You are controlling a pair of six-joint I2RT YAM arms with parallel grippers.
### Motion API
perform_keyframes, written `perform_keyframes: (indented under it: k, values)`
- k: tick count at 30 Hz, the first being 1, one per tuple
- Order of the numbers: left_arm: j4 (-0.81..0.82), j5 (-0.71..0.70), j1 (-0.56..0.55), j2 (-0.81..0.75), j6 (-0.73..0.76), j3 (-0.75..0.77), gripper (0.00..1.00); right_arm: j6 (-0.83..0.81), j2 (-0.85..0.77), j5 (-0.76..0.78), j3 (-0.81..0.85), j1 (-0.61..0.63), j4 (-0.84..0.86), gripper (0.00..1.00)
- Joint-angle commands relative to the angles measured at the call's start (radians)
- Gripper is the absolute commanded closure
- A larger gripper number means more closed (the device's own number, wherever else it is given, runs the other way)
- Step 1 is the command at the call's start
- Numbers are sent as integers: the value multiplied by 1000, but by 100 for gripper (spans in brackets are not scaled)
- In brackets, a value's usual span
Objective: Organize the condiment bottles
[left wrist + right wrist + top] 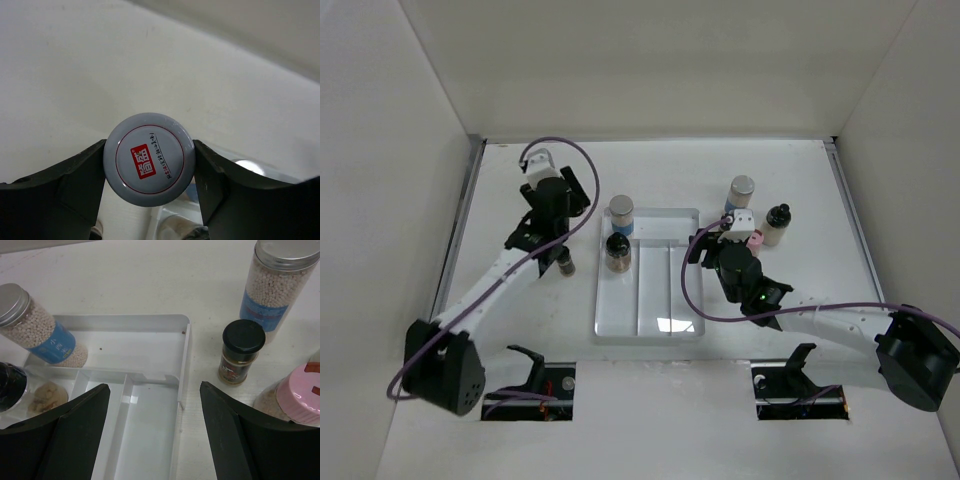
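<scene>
My left gripper [148, 162] is shut on a jar with a grey-white cap [148, 159] that bears a red logo; both fingers press the cap's sides. In the top view the left gripper [570, 195] hides that jar, left of the white tray [650, 325]. A blue-labelled jar [621, 213] and a dark-capped bottle [617, 250] stand in the tray's far left. My right gripper [155, 405] is open over the tray's right edge [181, 390], holding nothing. Right of the tray stand a tall blue-labelled jar [277, 280], a small black-capped bottle [241, 351] and a pink-capped jar [302, 392].
A small dark bottle [565, 262] stands on the table beside the left arm's forearm. White walls close in the table on three sides. The right arm [820, 320] lies across the near right of the table.
</scene>
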Motion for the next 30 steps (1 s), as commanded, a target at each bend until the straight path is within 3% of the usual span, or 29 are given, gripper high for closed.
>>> perform_keyframes:
  k: [1,8,17,23,30]
  values:
    - [120,-58,-11,-194,19,39,56,0,-15,14,3,-5,53,20]
    - [7,-61,-118,-394,23,-8,56,3,-25,14,-1,-5,53,20]
    - [-177,-185,-389,-622,28,-209,56,9,-16,8,-3,-10,53,20]
    - [-121,-248,-572,-589,-49,-326,56,9,-6,9,-1,-16,53,20]
    - [62,-257,-658,-347,-66,-355,56,11,-7,6,-6,-24,53,20]
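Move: My left hand already holds the white-lidded jar aloft. The free near part of the tray's left compartment, where it is headed, lies about 18 cm back, 11 cm to the right and 16 cm below. The black-capped bottle stands in that compartment, about 6 cm back and 10 cm right of the hand; the blue-label jar is 4 cm ahead and 11 cm right, the small shaker 7 cm back and 3 cm left. From my right hand that free spot is roughly 20 cm left and 8 cm back. I keep the jar pinched in my left hand and swing it back towards my base, about 17 cm in all. It first climbs some 12 cm with the fingers tipping up, then curves to the right and sinks over the tray's left compartment, ending about 6 cm lower than it began. Meanwhile the fingers tip down again and the hand turns some 25 degrees clockwise. ##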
